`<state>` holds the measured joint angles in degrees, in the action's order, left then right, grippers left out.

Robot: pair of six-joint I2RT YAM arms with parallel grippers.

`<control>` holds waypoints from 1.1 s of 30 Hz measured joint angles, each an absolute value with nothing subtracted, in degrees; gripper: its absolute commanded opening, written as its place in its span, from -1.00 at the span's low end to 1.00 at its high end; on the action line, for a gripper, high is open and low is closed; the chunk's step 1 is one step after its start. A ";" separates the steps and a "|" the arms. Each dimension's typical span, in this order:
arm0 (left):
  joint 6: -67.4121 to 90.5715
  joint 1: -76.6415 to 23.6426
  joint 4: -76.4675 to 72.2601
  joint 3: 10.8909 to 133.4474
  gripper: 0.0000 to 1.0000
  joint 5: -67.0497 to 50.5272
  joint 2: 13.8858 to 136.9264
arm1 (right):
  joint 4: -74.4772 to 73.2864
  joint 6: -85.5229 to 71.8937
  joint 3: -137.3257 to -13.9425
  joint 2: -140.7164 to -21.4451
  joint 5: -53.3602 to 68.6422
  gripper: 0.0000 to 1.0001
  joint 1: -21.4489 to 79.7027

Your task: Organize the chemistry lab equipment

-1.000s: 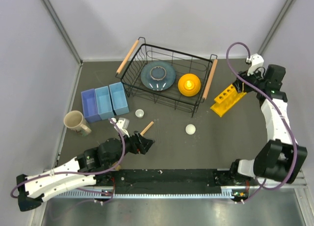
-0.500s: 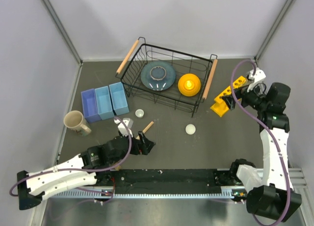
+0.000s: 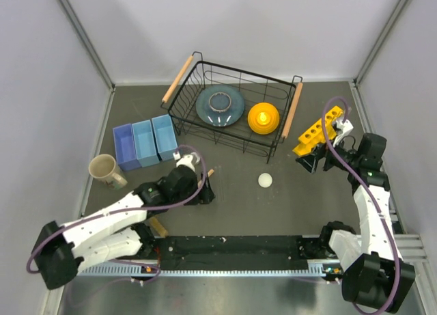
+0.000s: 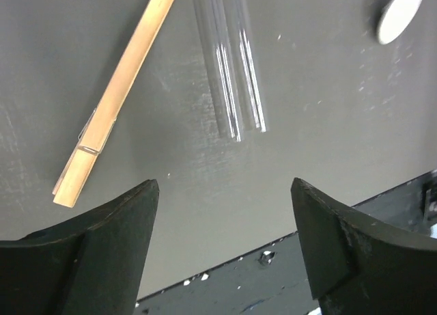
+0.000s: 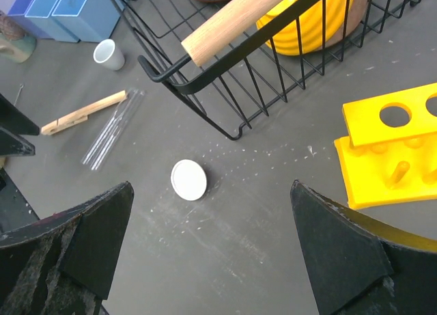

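Observation:
The yellow rack [image 3: 317, 132] [image 5: 392, 151] rests on the table right of the basket, with nothing gripping it. My right gripper [image 3: 311, 161] [image 5: 210, 189] hangs open just in front of it, to the right of a white round piece [image 3: 265, 181] [image 5: 188, 180]. Two thin clear tubes [image 4: 229, 62] [image 5: 113, 130] lie side by side next to the wooden stick [image 4: 116, 96] [image 3: 209, 172]. Over them, my left gripper [image 3: 203, 192] [image 4: 225, 185] stands open and holds nothing. A small white cup-shaped piece [image 5: 109, 53] stands beyond the stick; my left wrist hides it in the top view.
The black wire basket [image 3: 184, 124] with wooden handles holds a grey-blue plate [image 3: 220, 105] and an orange bowl [image 3: 263, 117]. Three blue bins [image 3: 147, 143] and a beige mug [image 3: 104, 169] stand at the left. A black rail [image 3: 232, 250] runs along the near edge.
My right gripper has opened and drawn back from behind the yellow rack to its near side. My left arm has lowered over the stick and tubes, covering the white cup.

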<state>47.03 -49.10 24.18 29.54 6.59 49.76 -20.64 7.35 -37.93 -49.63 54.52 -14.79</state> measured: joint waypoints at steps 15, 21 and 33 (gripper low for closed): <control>39.46 -48.99 37.65 55.46 -0.43 5.91 85.19 | -19.33 7.90 -37.56 -49.54 55.07 0.97 -14.79; 37.30 -49.17 40.34 58.54 -0.42 6.42 89.30 | -19.38 8.78 -37.56 -49.54 54.50 0.97 -14.79; 35.86 -49.32 39.53 58.89 -0.39 4.56 93.36 | -19.62 9.52 -37.56 -49.54 54.19 0.97 -14.79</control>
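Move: The pair of test tubes lies ahead and right of the left hand, their middle about 5 cm farther out, 5 cm to the right and roughly 8 cm below. The wooden clamp lies about 4 cm ahead and 1 cm left; the small white cup some 13 cm ahead and 3 cm left. The white round cap is roughly 6 cm ahead and 20 cm right. From the right hand the tubes are about 27 cm left, 9 cm back and 18 cm lower. Bring the left gripper down about 5 cm towards the near ends of the test tubes, first swinging it right and forward by some 3 to 4 cm each at nearly level height, then sinking, ever more slowly. Meanwhile tilt the wrist roughly 30 degrees so the fingers point almost straight down, and narrow them from nearly wide open to about a third. Stop just above the tubes, without gripping yet. ##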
